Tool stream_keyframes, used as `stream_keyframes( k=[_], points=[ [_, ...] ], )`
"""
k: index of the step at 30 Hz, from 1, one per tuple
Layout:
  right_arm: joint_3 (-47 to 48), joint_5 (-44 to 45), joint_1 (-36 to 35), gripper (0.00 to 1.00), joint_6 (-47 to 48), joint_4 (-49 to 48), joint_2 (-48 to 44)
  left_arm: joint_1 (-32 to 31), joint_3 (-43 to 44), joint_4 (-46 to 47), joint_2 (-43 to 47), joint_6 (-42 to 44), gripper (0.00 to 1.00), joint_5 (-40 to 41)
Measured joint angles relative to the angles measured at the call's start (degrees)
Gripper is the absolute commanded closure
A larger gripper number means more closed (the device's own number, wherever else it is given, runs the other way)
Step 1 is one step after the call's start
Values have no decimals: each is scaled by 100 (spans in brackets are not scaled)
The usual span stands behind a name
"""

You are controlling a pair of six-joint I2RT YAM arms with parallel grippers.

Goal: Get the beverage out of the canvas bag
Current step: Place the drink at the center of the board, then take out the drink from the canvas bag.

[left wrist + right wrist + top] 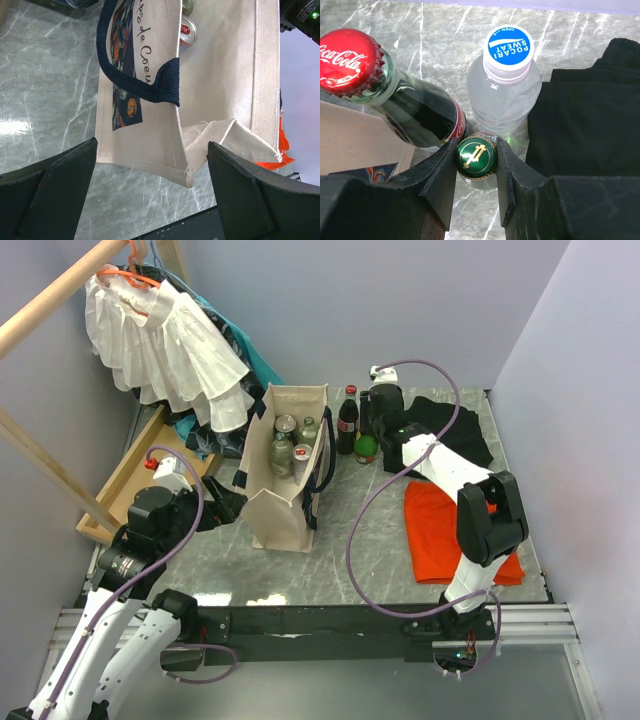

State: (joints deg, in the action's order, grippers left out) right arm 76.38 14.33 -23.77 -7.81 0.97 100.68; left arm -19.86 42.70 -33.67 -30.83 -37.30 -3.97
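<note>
The cream canvas bag (283, 502) with navy handles (134, 85) stands open at the table's middle. Two cans (285, 426) and two glass bottles stand inside it; one red-topped can (187, 30) shows in the left wrist view. My right gripper (476, 159) is shut on the green-capped bottle (476, 155), which stands on the table just right of the bag (355, 142). A Coca-Cola bottle (395, 95) and a Pocari Sweat bottle (506, 75) stand close behind the green-capped bottle. My left gripper (152, 200) is open, its fingers by the bag's near top corner, not touching it.
A black cloth (590, 120) lies right of the bottles and an orange cloth (445, 530) lies nearer the front. A white ruffled garment (165, 345) hangs from a wooden rail at the back left. A wooden tray (125, 485) lies at the left edge.
</note>
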Motion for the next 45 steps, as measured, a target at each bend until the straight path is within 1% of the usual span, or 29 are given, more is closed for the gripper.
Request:
stream_keyframes(
  k=[2,3,5,8,24,28,34,36,38,42,45],
  points=[
    [0,2,0,54,0,4,0,0,0,0,0,0,4,0],
    [0,0,0,49,0,7,0,0,0,0,0,0,4,0],
    [0,20,-4,44,0,-17,-2,0,0,0,0,0,4,-2],
    [0,50,-4,41,11,-57,-24,0,0,0,0,0,4,-2],
    [0,111,-9,40,17,-15,-190,0,0,0,0,2,4,-7],
    [-4,136,-11,39,17,7,-448,0,0,0,0,2,4,-9],
    [-122,190,-70,38,26,79,-1143,0,0,0,-4,4,4,-28],
    [-107,168,-120,34,44,140,-1351,0,0,2,-11,4,3,-28],
    [22,109,-205,32,85,262,-1495,0,0,2,-13,4,3,-28],
    [551,-92,-457,31,195,627,-1508,0,0,2,-11,4,4,-28],
    [1134,-313,-754,30,363,1086,-1425,0,0,2,-13,2,4,-26]
  ],
)
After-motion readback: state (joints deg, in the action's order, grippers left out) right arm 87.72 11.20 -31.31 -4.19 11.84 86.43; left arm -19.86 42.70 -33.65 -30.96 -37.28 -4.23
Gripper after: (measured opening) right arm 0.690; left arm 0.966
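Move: The green-capped bottle stands upright with its neck still between the right hand's fingers, its middle about 8 cm below them. The cola bottle is roughly 5 cm left of it and 1 cm farther out, and the Pocari bottle some 7 cm beyond it and 1 cm right. The canvas bag's middle lies about 17 cm left and 8 cm back of the right hand. From the left hand the green-capped bottle is around 24 cm ahead and 27 cm right. The right hand first stays in place at the neck of the green-capped bottle while its fingers open from their pinch and let go, then it lifts nearly straight up, slowly at first and then fast. It climbs about 17 cm in all, drawing back some 6 cm and, near the end, swinging about 5 cm left towards the canvas bag, while the fingers tip up by some 15 degrees, the hand turns a little counter-clockwise and the grip widens further. ##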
